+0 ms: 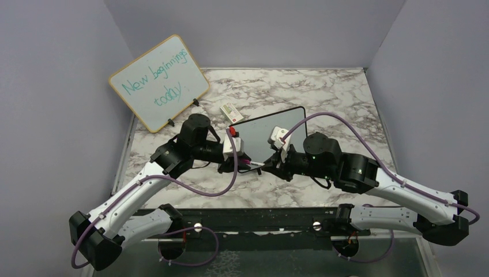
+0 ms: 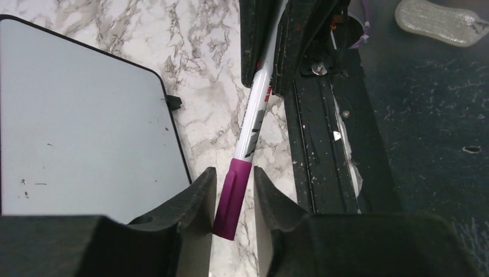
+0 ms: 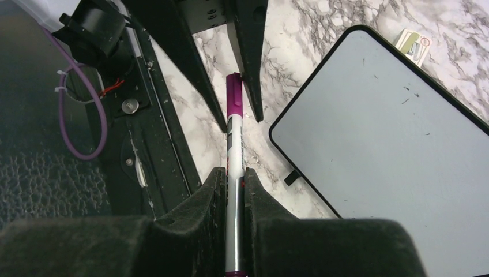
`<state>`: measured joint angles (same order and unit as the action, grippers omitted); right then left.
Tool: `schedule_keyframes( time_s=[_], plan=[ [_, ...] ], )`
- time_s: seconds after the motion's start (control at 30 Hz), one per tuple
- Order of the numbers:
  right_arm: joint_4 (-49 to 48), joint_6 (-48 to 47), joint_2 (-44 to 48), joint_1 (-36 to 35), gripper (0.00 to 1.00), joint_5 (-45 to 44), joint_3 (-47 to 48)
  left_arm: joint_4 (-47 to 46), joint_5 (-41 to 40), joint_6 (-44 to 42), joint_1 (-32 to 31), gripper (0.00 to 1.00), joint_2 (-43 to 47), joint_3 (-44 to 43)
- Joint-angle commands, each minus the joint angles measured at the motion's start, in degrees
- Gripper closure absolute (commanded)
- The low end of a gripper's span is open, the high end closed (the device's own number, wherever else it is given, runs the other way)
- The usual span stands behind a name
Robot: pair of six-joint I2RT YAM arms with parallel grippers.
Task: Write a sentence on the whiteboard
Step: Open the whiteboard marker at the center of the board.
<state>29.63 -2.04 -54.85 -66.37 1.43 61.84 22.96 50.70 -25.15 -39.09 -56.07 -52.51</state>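
The whiteboard (image 1: 271, 128) stands tilted on small feet on the marble, black-framed, its face (image 2: 81, 115) (image 3: 392, 144) blank apart from a few specks; no sentence shows on it. A white marker (image 1: 257, 164) (image 2: 254, 115) (image 3: 234, 144) hangs level between my two grippers, just in front of the board's near edge. My right gripper (image 1: 272, 165) (image 3: 233, 171) is shut on its barrel. My left gripper (image 1: 244, 163) (image 2: 232, 172) (image 3: 241, 124) is partly closed around the purple cap (image 2: 232, 196) (image 3: 233, 92). The cap lies slanted between the jaws, with marble still showing beside it.
A larger wood-framed board (image 1: 158, 81) with teal writing leans at the back left. A small white card-like item (image 1: 232, 111) (image 3: 416, 46) lies beyond the whiteboard's far corner. The black base rail (image 1: 254, 219) (image 2: 334, 144) runs along the near table edge, away from the marker.
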Motion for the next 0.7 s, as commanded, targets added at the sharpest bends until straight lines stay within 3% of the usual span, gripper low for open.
schedule_keyframes(
  time_s=[0.0,0.07,0.27,0.47,0.57,0.67],
  plan=[
    [-2.7,-0.9,0.6,0.1,0.99,1.6,-0.8,0.7,4.2,-1.2,-0.1,0.82,-0.2,-2.3],
    [-3.6,-0.6,0.7,0.1,0.99,1.2,-1.6,0.7,4.1,-1.7,-0.1,1.00,0.0,-2.3],
    [-9.7,0.8,0.9,0.1,0.98,-0.6,-4.4,0.3,1.2,-4.4,0.0,1.00,0.3,-1.7],
    [-13.0,-0.6,-1.7,3.6,0.77,2.5,-3.8,-0.1,0.8,-6.5,1.3,1.00,-3.6,-3.2],
    [-16.4,0.9,-2.0,11.1,0.73,11.3,-4.5,0.2,2.6,-7.5,3.7,1.00,-4.5,-3.4],
    [-19.6,6.2,-3.1,21.1,0.52,21.8,-5.0,-2.3,4.6,-6.4,6.6,1.00,-4.0,-1.9]
  ],
)
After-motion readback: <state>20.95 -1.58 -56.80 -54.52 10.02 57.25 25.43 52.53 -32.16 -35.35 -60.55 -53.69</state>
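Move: The marker, held by its barrel in the right fingers, has its purple cap right between the left hand's half-open fingertips. From the right hand the cap lies about 8 cm to the left, 2 cm ahead and 2 cm lower. The blank whiteboard's middle is some 9 cm ahead of the left hand, 9 cm to its right and roughly 18 cm below; the small box lies about 21 cm ahead, 7 cm to its left and 23 cm below. Drawing back about 1 cm, the left hand shuts its fingers on the cap, then sinks a little under 2 cm and swings forward some 3 cm, keeping the pinch. The right hand at first holds the barrel nearly still, sinks 1 cm or so, then opens partway, letting go while it speeds forward nearly 5 cm. ##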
